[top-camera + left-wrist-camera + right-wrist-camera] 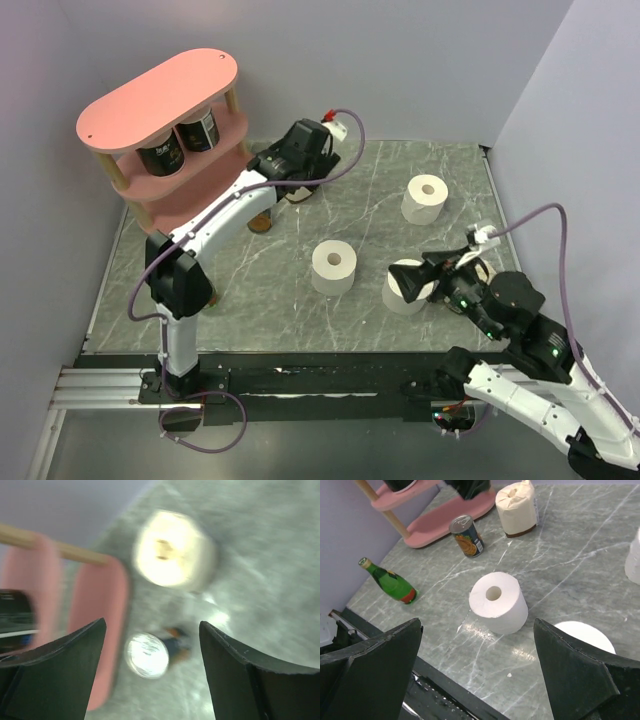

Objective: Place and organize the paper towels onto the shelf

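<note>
Three paper towels rolls show from above: one mid-table (333,267), one far right (425,198), one right in front of my right gripper (432,272). My right gripper (477,630) is open and empty, facing the middle roll (497,602). A cream-wrapped roll (516,507) stands by the foot of the pink shelf (160,90). My left gripper (283,178) hovers over that spot. The blurred left wrist view has this gripper (152,630) open, nothing between its fingers, with the roll (172,550) below and beyond them.
Two dark cans (180,140) stand on the shelf's middle tier. Another can (467,535) stands on the table by the bottom board (445,520), its shiny lid (146,655) under my left gripper. A green bottle (390,582) stands at the left. Walls close in on three sides.
</note>
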Tool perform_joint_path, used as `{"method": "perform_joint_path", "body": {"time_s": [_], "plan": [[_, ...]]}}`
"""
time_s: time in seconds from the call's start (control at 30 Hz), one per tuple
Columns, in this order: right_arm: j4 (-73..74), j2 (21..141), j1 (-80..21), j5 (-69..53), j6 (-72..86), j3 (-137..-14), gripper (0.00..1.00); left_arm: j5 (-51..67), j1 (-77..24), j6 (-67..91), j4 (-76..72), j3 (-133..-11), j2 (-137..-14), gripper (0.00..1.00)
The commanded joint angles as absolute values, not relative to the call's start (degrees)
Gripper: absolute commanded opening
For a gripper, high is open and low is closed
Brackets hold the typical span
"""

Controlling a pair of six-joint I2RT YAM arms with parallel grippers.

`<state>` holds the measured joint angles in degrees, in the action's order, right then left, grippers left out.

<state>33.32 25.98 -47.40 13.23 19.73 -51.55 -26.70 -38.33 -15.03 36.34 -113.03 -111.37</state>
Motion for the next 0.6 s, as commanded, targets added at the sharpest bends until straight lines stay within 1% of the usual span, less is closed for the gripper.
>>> {"method": "perform_joint_path", "body": {"time_s": [0.0,0.17,0.2,0.47,0.57], "plan": [[38.3,22.1,-47.7,16.0,22.1,-50.7,1.00,-13.1,-41.4,-4.5,42.7,-108.9,-103.4,0.82],[41.4,20.1,-47.7,17.3,22.8,-51.1,1.00,-0.6,-44.3,3.9,39.6,-100.6,-96.2,0.81],[41.7,19.9,-47.7,17.7,22.9,-51.3,1.00,1.2,-44.8,5.0,38.4,-96.8,-95.3,0.82],[45.2,18.6,-47.7,18.3,24.3,-52.0,1.00,5.4,-49.6,11.3,31.3,-84.0,-93.3,0.81],[45.3,18.3,-47.6,18.0,25.0,-51.9,0.99,6.8,-51.2,11.6,28.5,-82.2,-93.8,0.81]]}}
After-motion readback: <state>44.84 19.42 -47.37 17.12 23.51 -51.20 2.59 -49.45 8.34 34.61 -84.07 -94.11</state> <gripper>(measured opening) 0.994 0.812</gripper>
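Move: Back and to the right of the left hand stands the bare paper towel roll it goes for, roughly 15 cm back, 9 cm right and 21 cm below. The wrapped roll is about 9 cm ahead and 2 cm right, the can almost level and some 10 cm left, and the second bare roll around 20 cm back and 25 cm right, all about 21 cm lower. From the right hand, the bare roll lies some 15 cm ahead, 11 cm left and 26 cm below. Swinging back from the wrapped roll's side towards the bare roll, the empty left hand travels about 19 cm back and 9 cm right, sinking some 7 cm, mostly late. Its fingers stay wide open while the wrist tips down, its left side drops and it turns clockwise, each by roughly 20 to 30 degrees. The open right hand draws off to the right, down and a little back, about 5 cm in all. ##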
